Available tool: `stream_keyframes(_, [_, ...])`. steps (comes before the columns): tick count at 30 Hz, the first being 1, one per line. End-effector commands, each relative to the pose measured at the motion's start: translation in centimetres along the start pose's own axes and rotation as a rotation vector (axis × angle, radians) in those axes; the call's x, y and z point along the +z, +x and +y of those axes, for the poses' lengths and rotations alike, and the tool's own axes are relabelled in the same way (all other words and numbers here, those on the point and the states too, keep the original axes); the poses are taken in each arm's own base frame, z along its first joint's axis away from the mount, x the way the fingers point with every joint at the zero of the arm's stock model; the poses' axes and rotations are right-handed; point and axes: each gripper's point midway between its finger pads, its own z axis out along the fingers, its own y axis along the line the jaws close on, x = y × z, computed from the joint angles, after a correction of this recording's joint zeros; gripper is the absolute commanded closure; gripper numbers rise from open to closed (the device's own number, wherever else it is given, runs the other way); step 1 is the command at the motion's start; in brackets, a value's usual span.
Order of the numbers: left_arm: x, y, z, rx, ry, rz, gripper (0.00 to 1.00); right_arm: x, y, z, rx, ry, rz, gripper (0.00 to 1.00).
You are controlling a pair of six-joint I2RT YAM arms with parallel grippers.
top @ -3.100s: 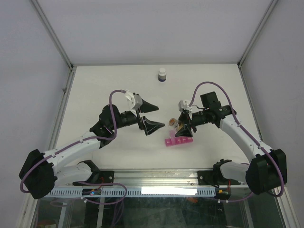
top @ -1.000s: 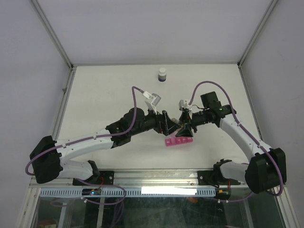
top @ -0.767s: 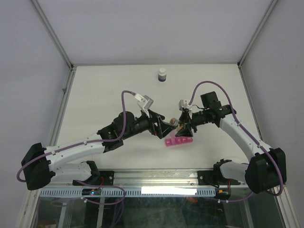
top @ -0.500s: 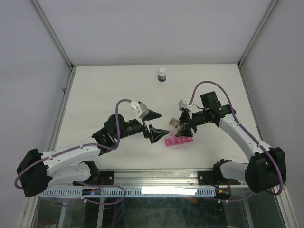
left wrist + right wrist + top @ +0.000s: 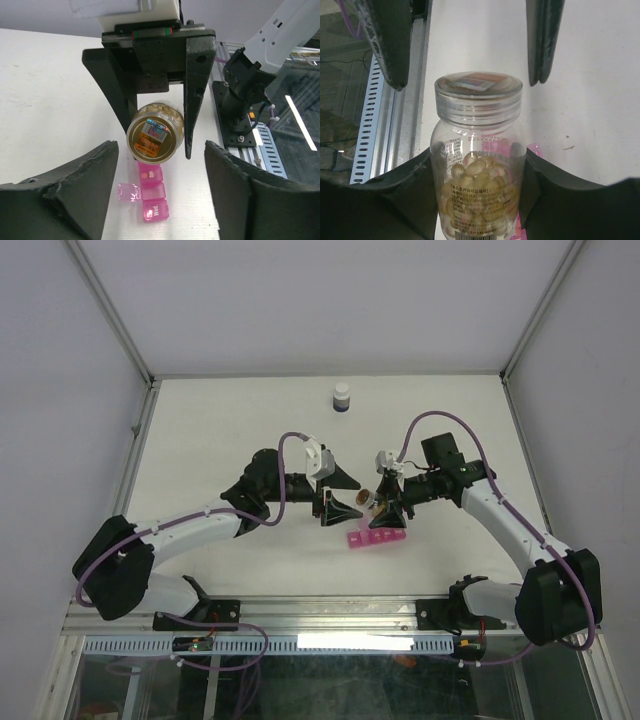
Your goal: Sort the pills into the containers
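My right gripper (image 5: 385,502) is shut on a small clear bottle (image 5: 478,165) and holds it on its side above the table. The pills (image 5: 485,185) show as a yellow-orange heap inside. A clear cap (image 5: 154,138) is on the bottle and faces my left gripper (image 5: 343,494). That gripper is open, its fingertips (image 5: 543,60) flanking the cap without touching it. The containers (image 5: 153,192), a pink organiser strip, lie on the table below the bottle. The middle lid (image 5: 127,192) is swung open, and an orange piece shows in the end compartment.
A dark bottle with a white cap (image 5: 342,397) stands at the far middle of the white table (image 5: 220,430). The metal rail (image 5: 340,612) with both arm bases runs along the near edge.
My left gripper drew back from the bottle to the left, opened wide, then returned to the cap end with its jaws narrower. The right arm and the bottle stayed put.
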Motion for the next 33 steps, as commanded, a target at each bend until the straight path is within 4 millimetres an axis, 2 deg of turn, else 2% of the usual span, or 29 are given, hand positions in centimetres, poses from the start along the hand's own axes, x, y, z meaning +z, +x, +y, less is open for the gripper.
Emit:
stream_keyframes(1, [0.6, -2.7, -0.8, 0.081, 0.083, -0.070, 0.38, -0.1, -1.9, -0.1, -0.064, -0.015, -0.042, 1.00])
stream_keyframes(3, [0.8, -2.6, -0.6, 0.071, 0.083, -0.072, 0.44, -0.1, -1.9, -0.1, -0.064, -0.017, -0.041, 1.00])
stream_keyframes(6, [1.1, -2.5, -0.4, 0.053, 0.081, -0.071, 0.48, -0.1, -1.9, 0.0, -0.062, -0.018, -0.041, 1.00])
stream_keyframes(17, [1.6, -2.6, 0.0, 0.016, 0.062, -0.076, 0.48, 0.0, -1.9, 0.0, -0.061, -0.019, -0.042, 1.00])
stream_keyframes(18, [1.9, -1.8, 0.3, -0.001, 0.059, -0.061, 0.49, 0.0, -1.9, 0.0, -0.061, -0.020, -0.042, 1.00])
stream_keyframes(23, [2.1, -1.4, 0.6, -0.019, 0.053, -0.054, 0.55, 0.0, -2.0, 0.0, -0.060, -0.020, -0.043, 1.00])
stream_keyframes(33, [2.1, -2.2, 0.6, -0.077, 0.028, -0.072, 0.92, 0.0, -1.9, -0.1, -0.059, -0.018, -0.038, 1.00])
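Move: The bottle's cap, which the left hand goes for, is about 3 cm to that hand's right and 1 cm below, level with it front to back. The bottle's body, still in the right fingers, sits roughly 6 cm to the left hand's right and 4 cm lower. The pink pill box lies on the table some 8 cm right, 4 cm back and 16 cm down. From the right hand the cap is around 4 cm left, 2 cm ahead and 3 cm up. Rightward and slightly down, about 2 cm in all, the left hand eases its open fingers over the bottle's cap, easing up a little midway before sinking again and tipping only about 5 degrees. Its fingers narrow in two stages and pinch the cap from both sides, the grip effort rising clearly at the end; the right hand stays in place and keeps its hold on the bottle's body. ##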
